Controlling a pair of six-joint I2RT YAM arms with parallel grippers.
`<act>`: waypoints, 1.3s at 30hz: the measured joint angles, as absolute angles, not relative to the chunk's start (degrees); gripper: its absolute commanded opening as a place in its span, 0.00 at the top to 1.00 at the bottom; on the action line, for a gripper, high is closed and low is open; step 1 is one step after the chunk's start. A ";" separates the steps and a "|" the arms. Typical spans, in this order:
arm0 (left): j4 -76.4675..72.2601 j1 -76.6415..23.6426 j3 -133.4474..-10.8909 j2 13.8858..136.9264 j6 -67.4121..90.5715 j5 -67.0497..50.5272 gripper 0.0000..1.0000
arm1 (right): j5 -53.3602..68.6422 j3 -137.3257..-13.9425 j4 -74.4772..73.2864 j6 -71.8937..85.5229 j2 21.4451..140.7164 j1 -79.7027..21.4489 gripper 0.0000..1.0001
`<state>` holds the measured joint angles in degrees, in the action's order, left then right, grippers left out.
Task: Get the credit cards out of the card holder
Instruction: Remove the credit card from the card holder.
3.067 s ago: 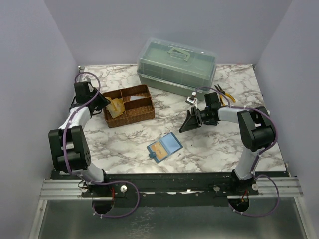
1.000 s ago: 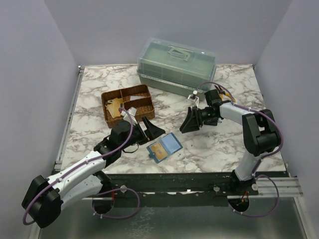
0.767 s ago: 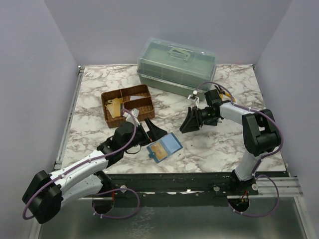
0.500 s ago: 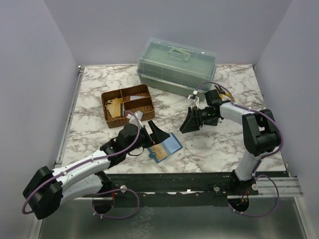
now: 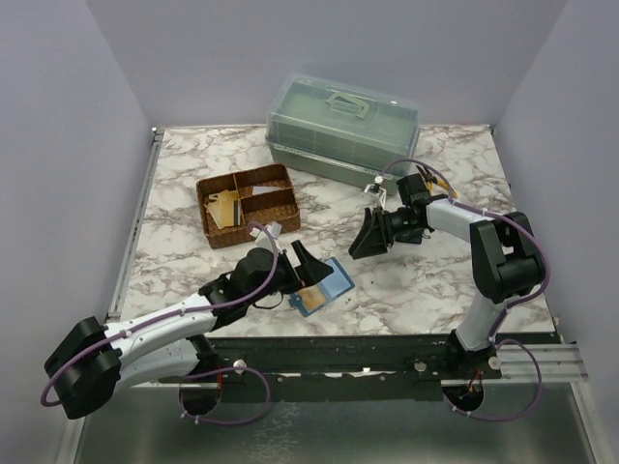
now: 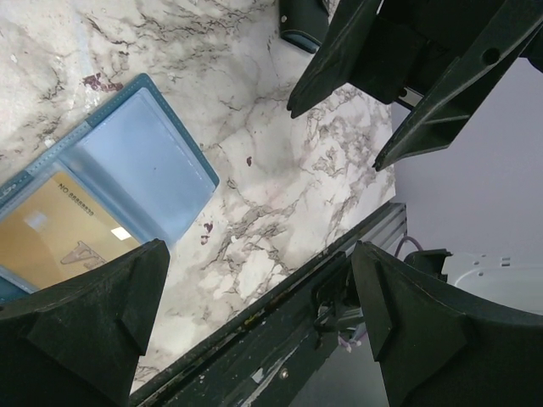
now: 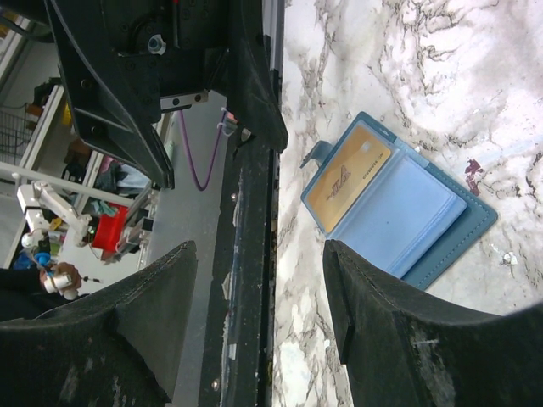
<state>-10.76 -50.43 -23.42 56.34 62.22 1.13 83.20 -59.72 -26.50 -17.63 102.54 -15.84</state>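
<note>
The teal-blue card holder lies open on the marble near the front edge. A tan-orange credit card sits in its left pocket, while the right pocket shows only light blue. My left gripper hovers at the holder's left end, open with nothing between its fingers. My right gripper hangs open and empty to the right and further back, pointed at the holder. Another tan card lies in the basket.
A brown wicker basket with compartments stands at the middle left. Along the back sits a green translucent toolbox. Yellow-handled pliers lie behind the right arm. The table's black front rail runs close to the holder.
My left arm has swung from over the basket down and right to the card holder, and has opened. The right arm has stayed put.
</note>
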 measured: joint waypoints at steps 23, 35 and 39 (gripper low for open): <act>-14.94 -59.70 -16.21 58.81 69.65 10.07 0.14 | 76.51 -54.92 -13.34 -3.79 102.54 -23.11 0.44; -15.66 -59.77 -12.36 57.47 73.89 16.60 0.24 | 70.65 -54.92 -10.66 1.72 106.78 -27.03 0.75; -15.75 -59.77 -11.27 57.45 75.09 17.52 0.24 | 69.87 -54.96 -9.50 4.01 108.53 -28.27 0.76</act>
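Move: The gold credit card in the open card holder lies about 3 cm to the left of the left hand, 2 cm ahead and some 9 cm below. The holder's blue pocket, which the right hand heads for, is roughly 7 cm to that hand's left, 5 cm nearer the base and 9 cm down. From the left hand, the wicker basket stands about 24 cm ahead and 18 cm left; the black card holder is some 13 cm right and 9 cm ahead of the right hand. Both hands close in on the open card holder: the left first draws back about 3 cm, then sinks to roughly 7.5 cm below its start while swinging left and turning some 10 degrees counter-clockwise, its fingers narrowing a little but still well open around the holder's near edge, one fingertip over the gold card. The right hand starts level, left and back, then slants down to the blue pocket's near right corner, dropping about 7 cm with its fingertips tipping down and its fingers drawing most of the way together; whether either hand already bears on the holder can't be made out. ##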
